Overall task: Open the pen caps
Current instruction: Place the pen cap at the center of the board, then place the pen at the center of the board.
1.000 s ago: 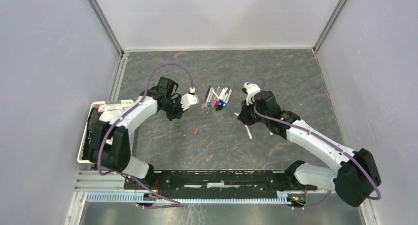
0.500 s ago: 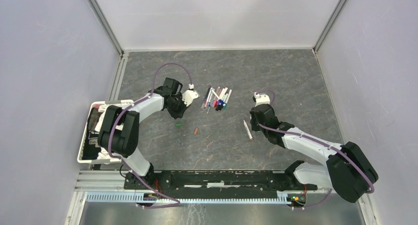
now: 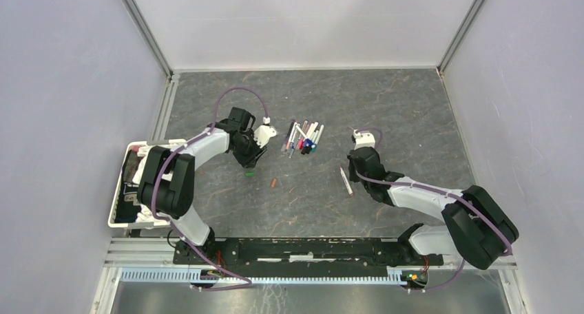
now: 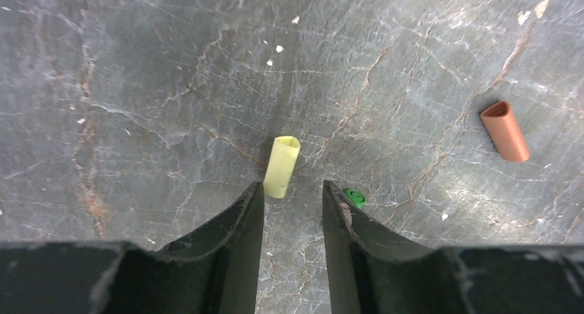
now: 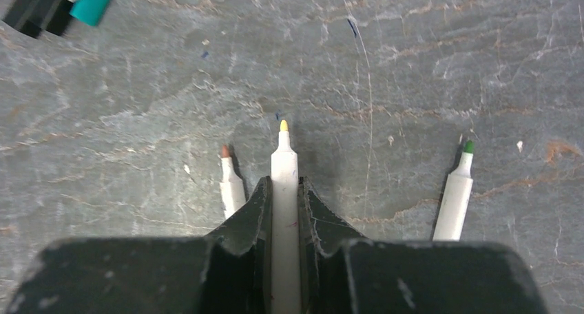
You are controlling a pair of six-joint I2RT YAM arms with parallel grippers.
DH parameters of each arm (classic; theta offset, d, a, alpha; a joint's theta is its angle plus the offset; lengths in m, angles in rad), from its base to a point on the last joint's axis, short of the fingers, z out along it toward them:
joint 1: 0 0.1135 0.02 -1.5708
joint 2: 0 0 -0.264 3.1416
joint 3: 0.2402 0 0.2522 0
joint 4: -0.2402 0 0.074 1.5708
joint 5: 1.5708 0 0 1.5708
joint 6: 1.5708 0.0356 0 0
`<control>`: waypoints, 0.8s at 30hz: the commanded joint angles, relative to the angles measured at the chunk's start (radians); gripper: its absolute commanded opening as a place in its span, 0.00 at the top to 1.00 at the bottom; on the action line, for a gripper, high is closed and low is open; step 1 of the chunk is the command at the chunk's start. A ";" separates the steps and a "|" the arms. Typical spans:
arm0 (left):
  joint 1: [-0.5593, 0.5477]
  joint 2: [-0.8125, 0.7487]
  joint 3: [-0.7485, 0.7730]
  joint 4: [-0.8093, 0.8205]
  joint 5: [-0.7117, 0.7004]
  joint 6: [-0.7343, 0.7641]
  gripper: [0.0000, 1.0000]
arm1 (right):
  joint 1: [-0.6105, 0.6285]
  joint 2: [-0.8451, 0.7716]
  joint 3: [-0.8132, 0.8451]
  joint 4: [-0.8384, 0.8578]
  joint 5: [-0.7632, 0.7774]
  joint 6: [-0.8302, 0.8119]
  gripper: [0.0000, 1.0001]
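In the left wrist view a yellow pen cap point(image 4: 282, 166) lies on the table just past my left gripper point(image 4: 293, 190). That gripper is open and holds nothing. A green cap point(image 4: 355, 197) sits beside its right finger, and a brown cap point(image 4: 505, 130) lies farther right. My right gripper point(image 5: 283, 190) is shut on a white pen point(image 5: 284, 164) with a bare yellow tip. Uncapped brown-tipped point(image 5: 231, 183) and green-tipped point(image 5: 454, 197) pens lie either side of it. From above, the left gripper point(image 3: 251, 161) hangs over the green cap point(image 3: 251, 171), and a pile of capped pens point(image 3: 303, 138) lies mid-table.
A white tray point(image 3: 118, 214) holding dark items stands at the table's left edge beside the left arm. One loose pen point(image 3: 346, 181) lies left of the right wrist point(image 3: 363, 161). Grey walls enclose the table on three sides.
The left jaws have opened and the yellow cap now lies free on the table. Over the past second the right arm drew back toward the near right with its pen.
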 commanded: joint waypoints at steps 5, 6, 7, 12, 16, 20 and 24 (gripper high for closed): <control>0.019 -0.072 0.234 -0.183 0.109 -0.035 0.56 | 0.000 0.008 -0.063 0.048 0.035 0.016 0.80; 0.022 -0.075 0.269 -0.206 0.113 -0.038 0.53 | 0.000 0.008 -0.063 0.046 0.026 0.021 0.77; 0.024 -0.081 0.299 -0.221 0.113 -0.041 0.50 | 0.000 0.007 -0.061 0.040 0.021 0.026 0.76; 0.049 -0.150 0.401 -0.234 0.106 -0.078 0.04 | -0.001 -0.007 -0.047 0.007 0.013 0.035 0.71; 0.069 -0.202 0.438 -0.215 0.056 -0.094 0.00 | 0.000 -0.035 -0.014 -0.046 0.014 0.041 0.70; 0.132 -0.247 0.440 -0.153 0.030 -0.139 0.00 | -0.017 -0.084 0.030 -0.106 0.011 0.050 0.64; 0.191 -0.256 0.423 -0.055 -0.093 -0.246 0.00 | -0.064 -0.121 0.063 -0.160 -0.026 0.052 0.58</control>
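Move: The yellow cap I have just let go of lies right under my left fingertips, about 1 cm ahead, 1 cm right and 1 cm below. The green cap is some 3 cm back, level sideways, the brown cap about 5 cm back and 7 cm right. My right hand holds the yellow pen; its resting spot is centred roughly 2 cm back, 1 cm right and 2 cm down, with the brown pen 3 cm back and 2 cm left, the green pen 1 cm back and 7 cm right. My left hand leaves the yellow cap, rising about 21 cm while working some 7 cm forward, tilting its fingers up roughly 25 degrees and spreading them wide. Meanwhile my right hand lowers the yellow pen about 2 cm, easing slightly back and right, into the gap between the brown and green pens, opens partway to free it, then starts to lift. ##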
